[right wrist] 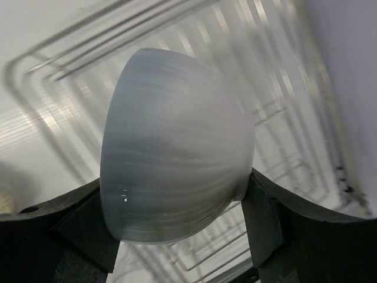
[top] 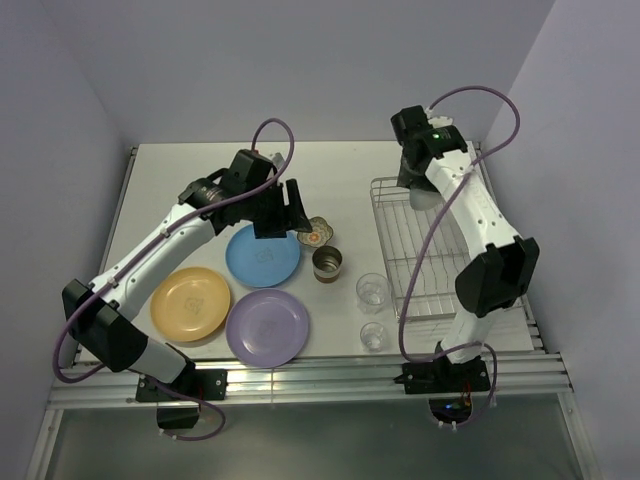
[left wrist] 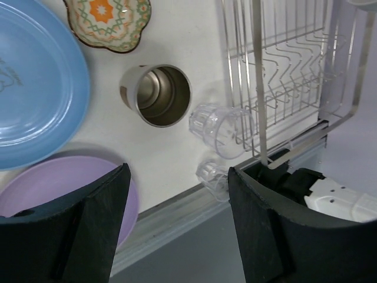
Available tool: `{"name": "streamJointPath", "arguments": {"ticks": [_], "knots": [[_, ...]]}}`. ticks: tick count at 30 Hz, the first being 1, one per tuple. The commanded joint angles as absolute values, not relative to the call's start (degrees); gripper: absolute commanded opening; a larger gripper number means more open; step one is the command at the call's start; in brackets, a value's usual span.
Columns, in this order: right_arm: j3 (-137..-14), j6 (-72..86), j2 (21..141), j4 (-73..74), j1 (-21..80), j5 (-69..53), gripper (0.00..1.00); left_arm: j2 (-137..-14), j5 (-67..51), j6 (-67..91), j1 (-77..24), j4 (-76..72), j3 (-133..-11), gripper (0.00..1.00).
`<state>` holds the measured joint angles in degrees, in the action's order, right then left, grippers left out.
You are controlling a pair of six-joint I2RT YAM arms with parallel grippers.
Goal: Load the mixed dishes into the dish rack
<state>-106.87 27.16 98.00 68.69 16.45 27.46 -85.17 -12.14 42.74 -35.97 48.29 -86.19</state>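
Observation:
My right gripper (top: 410, 185) (right wrist: 175, 184) is shut on the white bowl (right wrist: 177, 147), holding it on its side above the far left end of the silver wire dish rack (top: 430, 255) (right wrist: 283, 71). My left gripper (top: 290, 212) (left wrist: 178, 177) is open and empty, hovering near the floral bowl (top: 317, 234) (left wrist: 109, 20). The blue plate (top: 263, 255) (left wrist: 35, 88), orange-yellow plate (top: 190, 303) and purple plate (top: 267, 326) (left wrist: 53, 183) lie flat on the table. The silver cup (top: 327, 263) (left wrist: 158, 94) and two clear glasses (top: 372, 291) (top: 374, 336) stand left of the rack (left wrist: 288, 76).
The rack lies along the table's right side, near the purple side wall. A metal rail (top: 330, 380) runs along the table's near edge. The two glasses (left wrist: 218, 130) (left wrist: 213, 175) stand close to the rack's near left corner.

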Motion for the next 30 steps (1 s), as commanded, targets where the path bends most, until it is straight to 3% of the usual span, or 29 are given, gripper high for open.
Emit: {"name": "streamJointPath", "arguments": {"ticks": [1, 5, 11, 23, 30], "knots": [[-107.1, 24.9, 99.7, 71.1, 16.1, 47.4, 0.0, -83.9, -9.0, 39.1, -35.8, 47.4, -84.6, 0.73], [-104.9, 23.6, 103.5, 70.0, 16.1, 58.1, 0.0, -83.8, -9.3, 37.3, -35.0, 47.3, -84.4, 0.73], [-101.8, 23.6, 110.6, 69.3, 15.7, 63.7, 0.0, -84.3, -11.2, 35.9, -33.8, 48.0, -84.3, 0.73], [-105.1, 26.4, 125.7, 69.3, 13.4, 65.1, 0.0, -85.2, -12.6, 33.5, -32.4, 47.2, -81.8, 0.73], [-100.6, 24.3, 124.6, 63.9, 14.2, 61.8, 0.02, -86.7, -12.3, 32.3, -32.4, 48.0, -81.7, 0.73]]}}
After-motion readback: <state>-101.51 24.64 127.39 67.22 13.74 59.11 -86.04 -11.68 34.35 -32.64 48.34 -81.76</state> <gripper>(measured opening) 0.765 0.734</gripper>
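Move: Over the far end of the dish rack, the right hand already grips the white bowl; the rack's far right part, where the bowl is headed, lies about 9 cm to the right, 2 cm ahead and 18 cm below. From this hand, the large clear glass stands roughly 15 cm back and 14 cm left, and the metal cup some 8 cm back and 26 cm left, both about 20 cm lower. From the left hand, that rack spot is about 43 cm right, 12 cm ahead and 18 cm below. Swinging the held bowl to the right first, then sinking steeply, the right hand goes about 15 cm down and 9 cm right into the rack's far right part, easing off at the end. Its wrist turns nearly 50 degrees so the fingers point mostly right and less steeply down, keeping their hold. The empty left hand, still open, drifts down and left towards the blue plate. ##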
